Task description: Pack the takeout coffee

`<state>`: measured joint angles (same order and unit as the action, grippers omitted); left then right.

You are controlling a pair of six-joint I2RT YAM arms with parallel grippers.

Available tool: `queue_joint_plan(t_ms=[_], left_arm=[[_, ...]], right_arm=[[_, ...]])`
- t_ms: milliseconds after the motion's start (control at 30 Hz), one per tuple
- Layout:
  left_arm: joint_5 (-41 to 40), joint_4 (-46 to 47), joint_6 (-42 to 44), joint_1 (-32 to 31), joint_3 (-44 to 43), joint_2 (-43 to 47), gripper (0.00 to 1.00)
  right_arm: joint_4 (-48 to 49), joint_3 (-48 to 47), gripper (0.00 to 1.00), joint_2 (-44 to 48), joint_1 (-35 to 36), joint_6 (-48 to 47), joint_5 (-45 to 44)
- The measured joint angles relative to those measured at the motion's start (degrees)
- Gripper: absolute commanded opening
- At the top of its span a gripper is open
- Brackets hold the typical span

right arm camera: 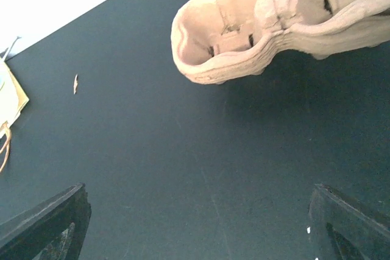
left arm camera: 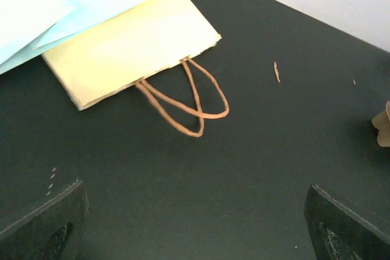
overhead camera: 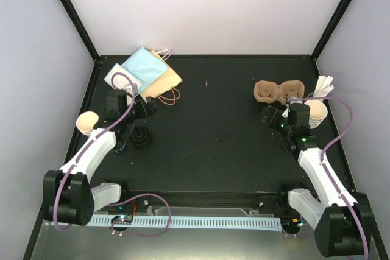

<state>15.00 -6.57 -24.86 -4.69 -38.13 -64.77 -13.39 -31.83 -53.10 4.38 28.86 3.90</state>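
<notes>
The takeout coffee (overhead camera: 87, 122), a stack of small cream paper cups, stands at the table's left edge, just left of my left arm. It does not show in either wrist view. My left gripper (overhead camera: 144, 107) hovers right of the cups, below the paper bags, open and empty. In the left wrist view its fingers (left arm camera: 42, 223) stand wide apart over bare black table. My right gripper (overhead camera: 269, 115) sits just below the brown pulp carrier (overhead camera: 278, 91), also open and empty. The carrier (right arm camera: 268, 25) fills the top of the right wrist view, ahead of the spread fingers (right arm camera: 350, 223).
Flat paper bags, blue (overhead camera: 144, 70) over yellow (left arm camera: 131, 47) with brown handles (left arm camera: 189, 98), lie at the back left. A black lid stack (overhead camera: 141, 138) sits near the left arm. Nested cups (overhead camera: 317, 112) with white sticks (overhead camera: 325, 86) stand at the right edge.
</notes>
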Motion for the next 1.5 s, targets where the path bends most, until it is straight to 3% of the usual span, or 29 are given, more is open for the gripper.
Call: queue_joint_plan(t_ms=[467, 800, 1300, 1500], left_arm=[[-17.88, -12.33, 16.2, -11.47, -27.58, -25.49, 0.99], [-18.75, -22.99, 25.77, -11.58, -43.21, -41.22, 0.99], [-18.14, -32.24, 32.57, -11.58, -55.84, -51.74, 0.99], [-17.92, -35.28, 34.56, -11.58, -58.64, -54.01, 0.91]], right_arm=[[-0.44, -1.05, 1.0, -2.25, 0.0, -0.24, 6.32], [-2.49, -1.27, 1.0, -0.87, 0.0, -0.52, 6.91], [-3.98, -2.51, 1.0, -0.26, 0.0, -1.53, 7.41], [-4.15, -2.8, 1.0, -0.28, 0.0, -1.55, 7.65]])
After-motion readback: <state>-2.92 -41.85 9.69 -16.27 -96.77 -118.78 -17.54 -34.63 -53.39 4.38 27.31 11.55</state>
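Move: The brown twisted handle of the kraft bag lies about 15 cm ahead of my left hand, 7 cm to its right and some 13 cm below. Of that handle, the kraft bag's body is roughly 8 cm farther out and 3 cm to the left; the blue bag is some 16 cm farther out and 12 cm to the left. From my right hand the handle is about 17 cm ahead, 40 cm left and 12 cm lower. I swing my left hand forward about 14 cm and somewhat right towards the kraft bag's handle, level at first, then sink some 8 cm as the reach slows. On the way I roll the wrist, left side up by about 40 degrees, turn it clockwise and tip the still wide-open fingers steeply down over the handle loops. ##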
